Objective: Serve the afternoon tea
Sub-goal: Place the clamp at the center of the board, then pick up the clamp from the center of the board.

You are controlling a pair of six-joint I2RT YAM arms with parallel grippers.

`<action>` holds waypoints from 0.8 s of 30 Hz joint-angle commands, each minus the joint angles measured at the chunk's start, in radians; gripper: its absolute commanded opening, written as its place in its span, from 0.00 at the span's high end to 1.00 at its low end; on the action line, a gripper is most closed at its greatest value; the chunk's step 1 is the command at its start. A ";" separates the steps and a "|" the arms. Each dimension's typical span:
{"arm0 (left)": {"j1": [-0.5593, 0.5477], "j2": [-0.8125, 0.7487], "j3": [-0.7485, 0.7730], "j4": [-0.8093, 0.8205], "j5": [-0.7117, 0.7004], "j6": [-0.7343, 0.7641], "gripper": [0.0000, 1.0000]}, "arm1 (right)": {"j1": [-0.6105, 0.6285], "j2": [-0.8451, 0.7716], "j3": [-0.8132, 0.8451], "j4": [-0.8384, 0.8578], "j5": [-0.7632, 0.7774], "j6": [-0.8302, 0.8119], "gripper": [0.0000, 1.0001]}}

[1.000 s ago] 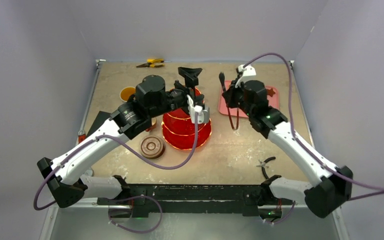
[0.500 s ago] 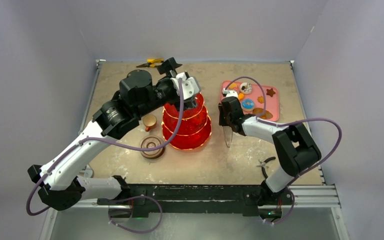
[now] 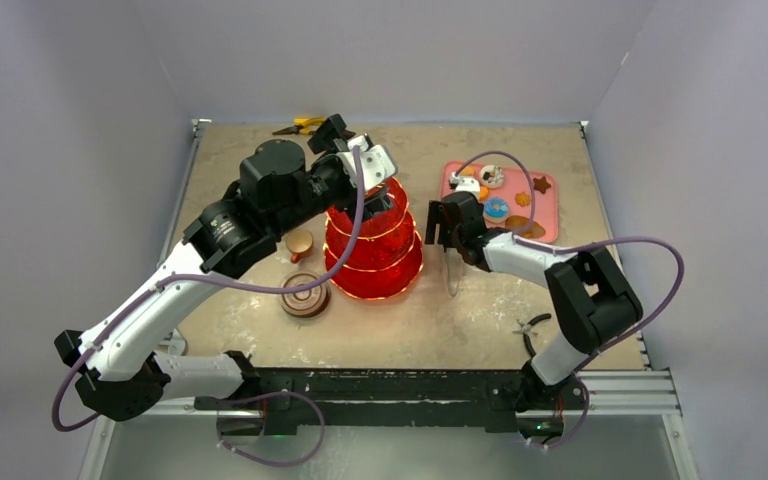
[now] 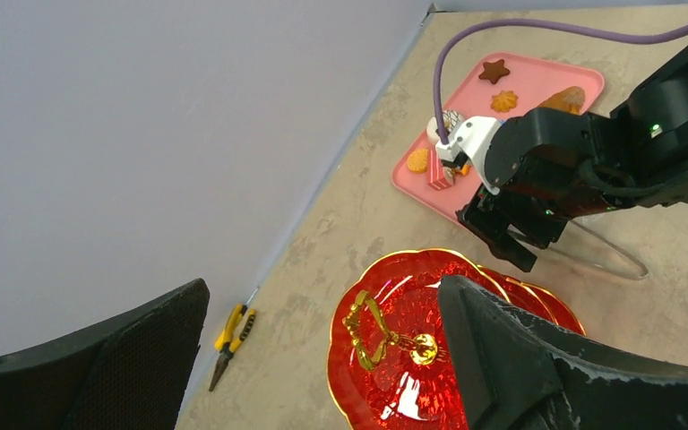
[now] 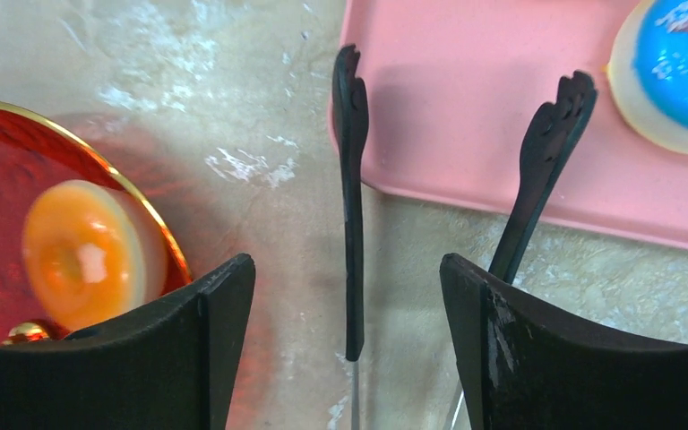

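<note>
The afternoon tea's red three-tier stand (image 3: 372, 250) with a gold handle (image 4: 372, 327) stands mid-table. An orange pastry (image 5: 90, 255) sits on one tier. More pastries, a blue-iced one (image 5: 681, 72) among them, lie on the pink tray (image 3: 552, 205). A small brown cup (image 3: 300, 243) and its saucer (image 3: 304, 295) stand left of the stand. My left gripper (image 3: 352, 150) hangs open above the stand's top, holding nothing. My right gripper (image 3: 443, 225) is open, low between stand and tray. The black tongs (image 5: 351, 206) lie sprung apart under it, one arm loose between the jaws.
Yellow pliers (image 3: 305, 125) lie at the far edge by the back wall. Black pliers (image 3: 532, 330) lie near the right arm's base. The tongs' tips (image 5: 555, 116) reach over the pink tray's near edge (image 5: 466, 107).
The right arm came down beside the stand with the tongs, then its jaws opened and the tongs' arms sprang apart on the table. The left gripper rose and swung left over the stand's top.
</note>
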 commanded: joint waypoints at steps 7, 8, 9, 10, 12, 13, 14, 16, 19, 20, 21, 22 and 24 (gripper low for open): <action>-0.001 -0.005 0.039 -0.025 -0.037 -0.099 0.01 | 0.014 -0.128 0.022 -0.131 0.100 0.081 0.06; -0.001 -0.004 0.038 -0.030 -0.037 -0.110 0.01 | 0.014 -0.109 0.022 -0.143 0.106 0.086 0.05; -0.002 -0.003 0.036 -0.032 -0.037 -0.121 0.01 | 0.014 -0.093 0.020 -0.148 0.109 0.090 0.04; -0.001 -0.003 0.033 -0.036 -0.037 -0.129 0.01 | 0.013 -0.076 0.017 -0.148 0.109 0.095 0.04; 0.000 -0.002 0.033 -0.041 -0.043 -0.144 0.01 | 0.013 -0.047 0.008 -0.129 0.112 0.102 0.03; 0.000 0.000 0.037 -0.043 -0.046 -0.148 0.01 | 0.013 -0.037 0.002 -0.111 0.123 0.105 0.03; 0.000 0.001 0.041 -0.043 -0.049 -0.150 0.01 | 0.013 -0.027 -0.003 -0.101 0.131 0.108 0.03; 0.000 0.003 0.051 -0.046 -0.048 -0.153 0.01 | 0.013 -0.013 -0.013 -0.086 0.150 0.115 0.02; 0.002 0.006 0.064 -0.049 -0.047 -0.154 0.01 | 0.016 -0.015 -0.042 -0.039 0.188 0.118 0.01; 0.002 0.005 0.064 -0.049 -0.048 -0.153 0.01 | 0.018 -0.021 -0.055 -0.020 0.203 0.121 0.01; 0.002 0.005 0.063 -0.048 -0.048 -0.152 0.01 | 0.024 -0.028 -0.071 0.002 0.219 0.125 0.01; 0.001 0.003 0.064 -0.047 -0.048 -0.152 0.01 | 0.031 -0.039 -0.093 0.028 0.236 0.127 0.01; 0.001 -0.001 0.060 -0.045 -0.046 -0.153 0.01 | 0.054 -0.053 -0.118 0.075 0.282 0.138 0.01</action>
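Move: The clamp already lies loose under the right hand, its middle about 5 cm back, 1 cm left and 3 cm below, with its black ends pointing forward at the tray's near-left corner. The pink tray's middle is roughly 5 cm ahead and 8 cm right, the blue donut on it some 4 cm ahead and 7 cm right; the red stand rises about 18 cm left and 6 cm back. From the left hand, the clamp lies some 18 cm right, 5 cm ahead and 41 cm below. No grip on the clamp: the right fingers, already parted, spread fully as the hand hops up about 4 cm, then dips back down over the clamp's arms to end some 2.5 cm lower than it began. It shifts about 3 cm right and 2 cm back, turning roughly 10 degrees clockwise, which brings the left finger close beside the clamp's left arm; contact there can't be told. ##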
